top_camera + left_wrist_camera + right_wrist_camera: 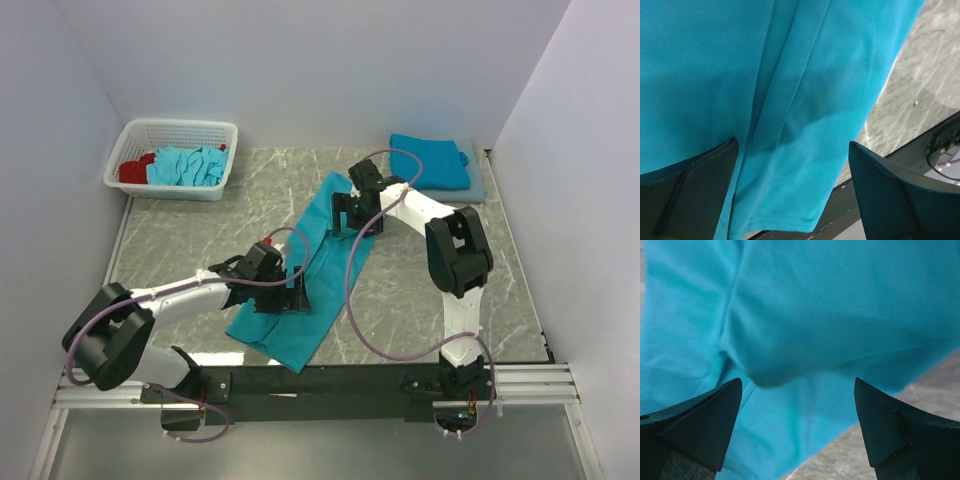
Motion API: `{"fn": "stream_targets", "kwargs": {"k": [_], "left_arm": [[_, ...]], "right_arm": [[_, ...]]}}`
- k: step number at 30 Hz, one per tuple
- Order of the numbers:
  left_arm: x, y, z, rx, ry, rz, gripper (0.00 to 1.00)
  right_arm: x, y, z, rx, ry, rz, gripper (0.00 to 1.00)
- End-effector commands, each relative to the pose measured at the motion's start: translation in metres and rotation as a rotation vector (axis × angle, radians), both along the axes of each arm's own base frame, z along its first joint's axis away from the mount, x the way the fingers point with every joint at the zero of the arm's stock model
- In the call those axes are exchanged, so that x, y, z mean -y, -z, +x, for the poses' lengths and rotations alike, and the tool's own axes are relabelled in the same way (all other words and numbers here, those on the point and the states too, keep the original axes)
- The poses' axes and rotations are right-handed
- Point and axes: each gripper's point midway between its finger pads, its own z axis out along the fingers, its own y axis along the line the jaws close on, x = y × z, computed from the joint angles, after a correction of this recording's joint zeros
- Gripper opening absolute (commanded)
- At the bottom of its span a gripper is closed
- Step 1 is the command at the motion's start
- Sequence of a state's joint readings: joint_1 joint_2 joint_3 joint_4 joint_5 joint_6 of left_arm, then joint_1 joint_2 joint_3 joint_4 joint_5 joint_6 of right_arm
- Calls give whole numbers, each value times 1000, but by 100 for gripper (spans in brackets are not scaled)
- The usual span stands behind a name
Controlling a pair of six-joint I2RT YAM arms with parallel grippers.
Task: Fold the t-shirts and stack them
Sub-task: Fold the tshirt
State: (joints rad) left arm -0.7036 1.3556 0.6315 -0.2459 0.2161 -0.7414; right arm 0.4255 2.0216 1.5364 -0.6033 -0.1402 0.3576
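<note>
A teal t-shirt (pixel 318 262) lies folded into a long strip, running diagonally across the middle of the marble table (pixel 180 235). My left gripper (pixel 282 297) hovers open over its near end, the hem (pixel 785 220) showing between the fingers. My right gripper (pixel 351 222) hovers open over the far end, where a soft fold of cloth (pixel 790 340) bulges. Neither holds anything. A folded teal t-shirt (pixel 430 160) rests at the back right. More crumpled turquoise t-shirts (pixel 188 165) sit in the basket.
The white lattice basket (pixel 176 190) stands at the back left, with a red cloth (pixel 134 168) in it. A grey pad (pixel 478 185) lies under the folded shirt. White walls close in the sides and back. A black rail (pixel 330 380) runs along the near edge.
</note>
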Motion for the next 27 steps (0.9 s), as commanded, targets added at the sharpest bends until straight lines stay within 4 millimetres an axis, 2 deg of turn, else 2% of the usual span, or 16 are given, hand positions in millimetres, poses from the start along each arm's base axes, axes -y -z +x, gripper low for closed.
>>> {"fn": "stream_targets", "kwargs": {"k": [1, 2, 5, 7, 8, 9, 13, 14, 15, 16, 20, 21, 23, 24, 26, 27], "left_arm": [[5, 15, -14, -72, 73, 26, 99], [10, 17, -15, -83, 83, 12, 100], [33, 16, -19, -128, 115, -84, 99], [40, 16, -19, -134, 125, -97, 99], [46, 12, -15, -128, 126, -112, 99], [50, 14, -13, -136, 125, -114, 99], [78, -3, -2, -130, 163, -218, 99], [84, -10, 4, -113, 167, -229, 100], [85, -10, 9, -106, 165, -219, 99], [85, -9, 11, -102, 161, -201, 100], [84, -19, 22, -54, 143, -165, 100], [84, -26, 24, -36, 140, -178, 100], [85, -33, 23, -18, 142, -181, 100], [83, -40, 24, 2, 138, -180, 99], [82, -47, 22, 17, 140, -185, 99], [80, -56, 21, 36, 138, -191, 99]], "right_arm": [[-5, 4, 17, 17, 4, -4, 99], [-9, 1, 25, 26, 0, 4, 99], [-11, 24, 39, -20, 0, 6, 99], [-13, 29, 50, -13, -11, 10, 99], [-20, 23, 63, 21, -36, 43, 99], [-22, 37, 67, -4, -44, 46, 99], [-40, 37, 100, 11, -84, 84, 99], [-47, 17, 118, 72, -95, 109, 99], [-49, 25, 120, 59, -99, 107, 99], [-52, 22, 125, 74, -104, 115, 99], [-53, -9, 137, 157, -101, 144, 99], [-52, -32, 141, 209, -99, 150, 99], [-49, -47, 135, 231, -109, 147, 99], [-47, -76, 133, 278, -110, 161, 99], [-43, -87, 121, 283, -115, 153, 99], [-38, -114, 115, 324, -109, 156, 99]]}}
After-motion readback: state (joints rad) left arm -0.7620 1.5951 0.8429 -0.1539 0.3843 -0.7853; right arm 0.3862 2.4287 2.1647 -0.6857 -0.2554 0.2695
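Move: The t-shirt, folded to a long strip, slants from near-left to far-right. Its middle is about 4 cm ahead of my left hand, 2 cm to its right and some 2 cm below; from my right hand that middle is roughly 18 cm back, 8 cm left and 4 cm below. The strip's far end lies some 5 cm ahead of my right hand and 4 cm to its right; the folded stack sits 15 cm ahead and 21 cm to the right. I swing the strip straight with both grippers wide open. My left fingertips drag the near half to the right about 8 cm, while my right hand first dips 2 cm onto the cloth, then sweeps forward about 13 cm and a bit left along the far half. Both then ease off: the right draws back and up a couple of centimetres, the left rises slightly. ##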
